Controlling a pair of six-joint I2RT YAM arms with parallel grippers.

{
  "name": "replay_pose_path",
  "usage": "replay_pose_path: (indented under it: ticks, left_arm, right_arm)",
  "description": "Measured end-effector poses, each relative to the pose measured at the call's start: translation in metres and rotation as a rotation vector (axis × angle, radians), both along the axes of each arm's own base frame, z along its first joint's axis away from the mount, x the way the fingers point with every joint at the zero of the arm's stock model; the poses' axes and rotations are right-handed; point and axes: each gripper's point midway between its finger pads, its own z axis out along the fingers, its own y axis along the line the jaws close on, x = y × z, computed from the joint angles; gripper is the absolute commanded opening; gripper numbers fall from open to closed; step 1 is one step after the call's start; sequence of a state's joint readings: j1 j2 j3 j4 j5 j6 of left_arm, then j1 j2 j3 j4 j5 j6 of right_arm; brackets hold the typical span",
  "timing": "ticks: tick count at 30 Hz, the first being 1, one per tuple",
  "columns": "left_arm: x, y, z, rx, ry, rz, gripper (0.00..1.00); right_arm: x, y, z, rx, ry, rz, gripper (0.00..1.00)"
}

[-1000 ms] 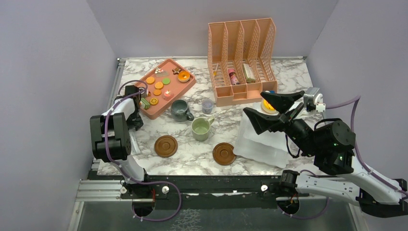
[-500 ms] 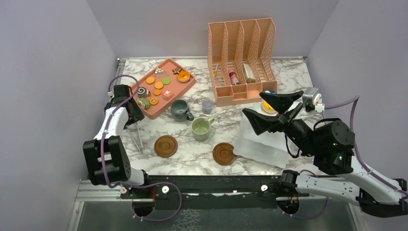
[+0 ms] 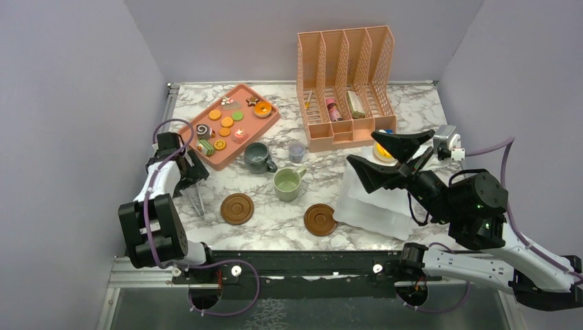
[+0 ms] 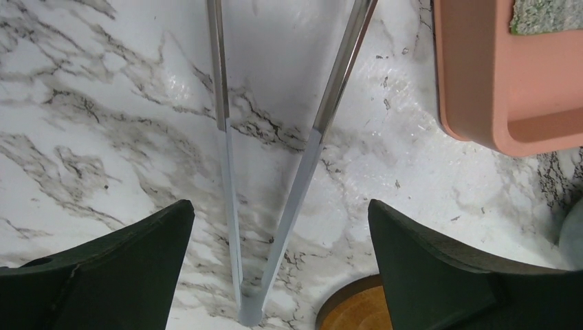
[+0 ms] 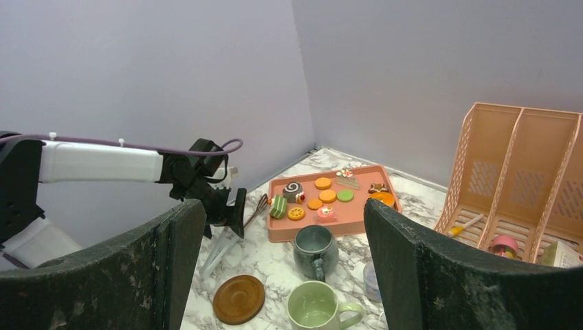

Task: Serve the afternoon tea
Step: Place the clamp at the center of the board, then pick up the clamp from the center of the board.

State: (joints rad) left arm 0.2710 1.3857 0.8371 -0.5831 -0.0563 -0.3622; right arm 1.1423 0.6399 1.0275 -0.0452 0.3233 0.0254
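My left gripper (image 3: 187, 172) (image 4: 280, 206) hangs open over metal tongs (image 4: 323, 124) (image 3: 196, 198). The tongs lie flat on the marble between its fingers, touching neither. The pink tray (image 3: 260, 127) with several toy cookies and cakes stands just right of that gripper. In front of the tray are the grey-blue mug (image 3: 257, 157) (image 5: 315, 249) and the pale green mug (image 3: 287, 183) (image 5: 313, 304), both empty. Two brown coasters (image 3: 237, 208) (image 3: 320, 219) lie bare nearer the arms. My right gripper (image 3: 385, 159) (image 5: 278, 210) is raised at the right, open and empty.
A peach file organizer (image 3: 347, 82) stands at the back with a small pink bottle inside. A tiny lilac cup (image 3: 296, 151) sits beside the grey-blue mug. A white translucent sheet (image 3: 371, 206) lies under my right arm, with a yellow-orange thing (image 3: 380, 154) behind it. Grey walls enclose three sides.
My left gripper has opened wide and let go of the tongs, which now rest on the table. The left arm stretched out, then drew back slightly. The right arm has not moved.
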Motion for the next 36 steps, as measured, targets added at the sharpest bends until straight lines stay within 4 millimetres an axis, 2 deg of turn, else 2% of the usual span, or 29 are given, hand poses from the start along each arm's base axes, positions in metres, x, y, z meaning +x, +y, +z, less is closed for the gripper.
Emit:
replay_pose_path:
  ticks: [6, 13, 17, 21, 28, 36]
  left_arm:
    - [0.006, 0.004, -0.019, 0.001, 0.047, -0.04, 0.79]
    - [0.018, 0.008, -0.022, 0.017, 0.042, -0.075, 0.72]
    - [0.021, 0.009, -0.026, 0.015, 0.045, -0.085, 0.63]
    - [0.023, 0.01, -0.033, 0.011, 0.065, -0.087, 0.62]
    - [0.023, 0.015, -0.032, 0.016, 0.067, -0.056, 0.61]
    - [0.021, 0.019, -0.032, 0.007, 0.066, -0.004, 0.51]
  right_arm:
    - [0.0, 0.0, 0.0, 0.001, 0.0, 0.001, 0.91]
    - [-0.002, -0.005, 0.004, 0.017, -0.008, 0.0, 0.91]
    - [-0.003, -0.006, 0.005, 0.021, -0.01, 0.0, 0.91]
    - [-0.003, -0.006, 0.005, 0.021, -0.01, 0.0, 0.91]
    - [-0.003, -0.006, 0.005, 0.021, -0.009, 0.001, 0.91]
    - [-0.003, -0.006, 0.004, 0.02, -0.009, 0.0, 0.91]
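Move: The clamp lies open on the table almost under my left hand, its middle some 2 cm ahead, 1 cm left and 4 cm below, its joined end pointing back towards me. The brown coaster beside it sits about 7 cm back and 12 cm right; the pink tray's middle is roughly 18 cm ahead and 12 cm right, the grey mug 8 cm ahead and 20 cm right. From my idle right hand the clamp is about 15 cm ahead, 45 cm left and 45 cm below. My left hand, wide open, sinks about 3 cm over the clamp while easing some 2 cm forward and then 2 cm to the left, the wrist almost unturned. All the while I draw the fingers in to roughly half open, bringing the tips down outside the clamp's two arms until they come up against both near its middle. ##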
